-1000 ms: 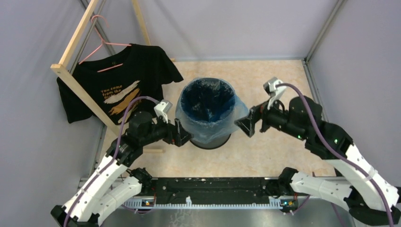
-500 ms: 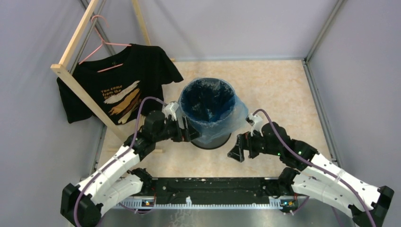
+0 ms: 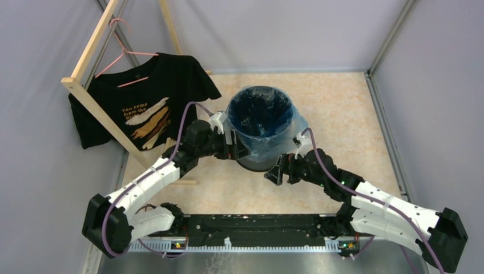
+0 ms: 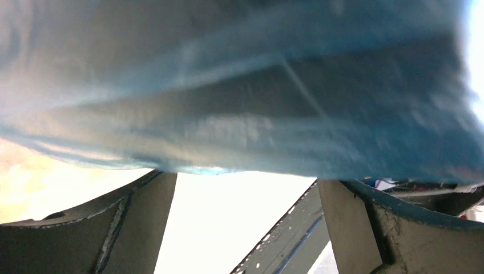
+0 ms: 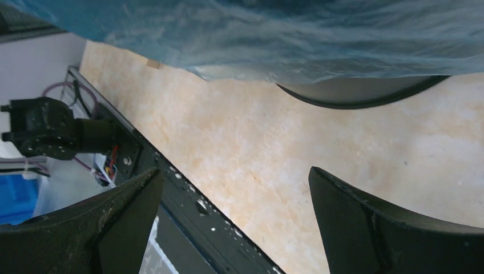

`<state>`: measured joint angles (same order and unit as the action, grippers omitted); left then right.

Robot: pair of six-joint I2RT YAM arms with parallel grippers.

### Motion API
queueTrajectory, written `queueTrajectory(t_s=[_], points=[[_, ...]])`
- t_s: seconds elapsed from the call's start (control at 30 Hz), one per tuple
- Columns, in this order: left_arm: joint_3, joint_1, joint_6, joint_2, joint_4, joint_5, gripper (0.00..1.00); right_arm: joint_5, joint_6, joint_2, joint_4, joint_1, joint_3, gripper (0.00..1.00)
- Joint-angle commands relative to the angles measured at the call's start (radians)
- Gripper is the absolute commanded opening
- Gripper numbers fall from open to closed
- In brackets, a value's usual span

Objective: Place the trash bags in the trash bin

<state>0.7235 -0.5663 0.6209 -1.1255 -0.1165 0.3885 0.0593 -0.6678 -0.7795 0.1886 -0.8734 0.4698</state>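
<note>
The dark round trash bin [image 3: 257,165] stands upright mid-table. The light-blue trash bag [image 3: 288,138] lines its inside and folds over the rim, hanging down the outside as a crinkly skirt. My left gripper [image 3: 237,149] is open at the bin's left side, below the rim. In the left wrist view the bag [image 4: 240,91] fills the upper frame, just above the left gripper [image 4: 246,178], with nothing between the fingers. My right gripper [image 3: 277,173] is open, low at the bin's front right. In its wrist view the bag's hem [image 5: 285,40] and the bin's base [image 5: 354,98] lie beyond the right gripper [image 5: 234,171].
A black T-shirt [image 3: 142,103] hangs on a pink hanger [image 3: 122,54] from a wooden rack [image 3: 94,97] at the back left. A black rail [image 3: 257,228] runs along the near edge. Grey walls enclose the table on three sides.
The bin with its bag has slid a little right and back. My left gripper followed it rightward. The right arm dropped from the bin's right side to low at its front right.
</note>
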Motion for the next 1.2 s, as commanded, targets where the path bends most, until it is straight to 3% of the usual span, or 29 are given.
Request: queueTrajectory(t_s=[0.0, 0.23, 0.43, 0.6, 0.83, 1.0, 1.17], points=[[0.040, 0.001, -0.155, 0.104, -0.168, -0.060, 0.99, 0.018, -0.113, -0.051, -0.296, -0.017, -0.030, 0.99], [0.050, 0.002, -0.267, 0.322, -0.324, -0.018, 0.99, -0.159, -0.331, -0.171, -0.576, -0.045, -0.153, 0.99], [-0.017, 0.001, -0.301, 0.506, -0.247, -0.109, 0.99, -0.246, -0.430, -0.329, -0.756, -0.049, -0.170, 0.99], [-0.014, 0.001, -0.337, 0.567, -0.221, -0.056, 0.99, -0.291, -0.478, -0.464, -0.887, -0.049, -0.154, 0.99], [-0.041, 0.000, -0.330, 0.666, -0.177, -0.011, 0.99, -0.467, -0.513, -0.577, -0.987, -0.033, -0.131, 0.99], [-0.051, 0.001, -0.331, 0.710, -0.157, 0.004, 0.99, -0.383, -0.517, -0.727, -1.046, 0.107, -0.043, 0.99], [-0.053, 0.003, -0.329, 0.707, -0.153, 0.007, 0.99, -0.290, -0.412, -0.891, -1.061, 0.220, 0.126, 0.99]])
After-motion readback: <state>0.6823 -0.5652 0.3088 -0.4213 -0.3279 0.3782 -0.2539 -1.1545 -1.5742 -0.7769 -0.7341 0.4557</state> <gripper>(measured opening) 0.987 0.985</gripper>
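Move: The bag-lined trash bin stands close at the left hand's inner side, its middle about 8 cm ahead, 7 cm to the right and roughly level. From the right hand, that middle is some 16 cm ahead and 7 cm to the left, also near level. The rack's foot bar lies about 24 cm left and 6 cm back of the left hand, 15 cm below. Forward, about 16 cm in all: the open right hand first edges left, sinks 5 cm and turns clockwise some 35 degrees with its left side rising, then speeds up straight ahead, pushing its fingers against the near side of the trash bin under the bag. The open left hand leaves the bag, rising 12 cm, back and left, tipping its fingers up. ##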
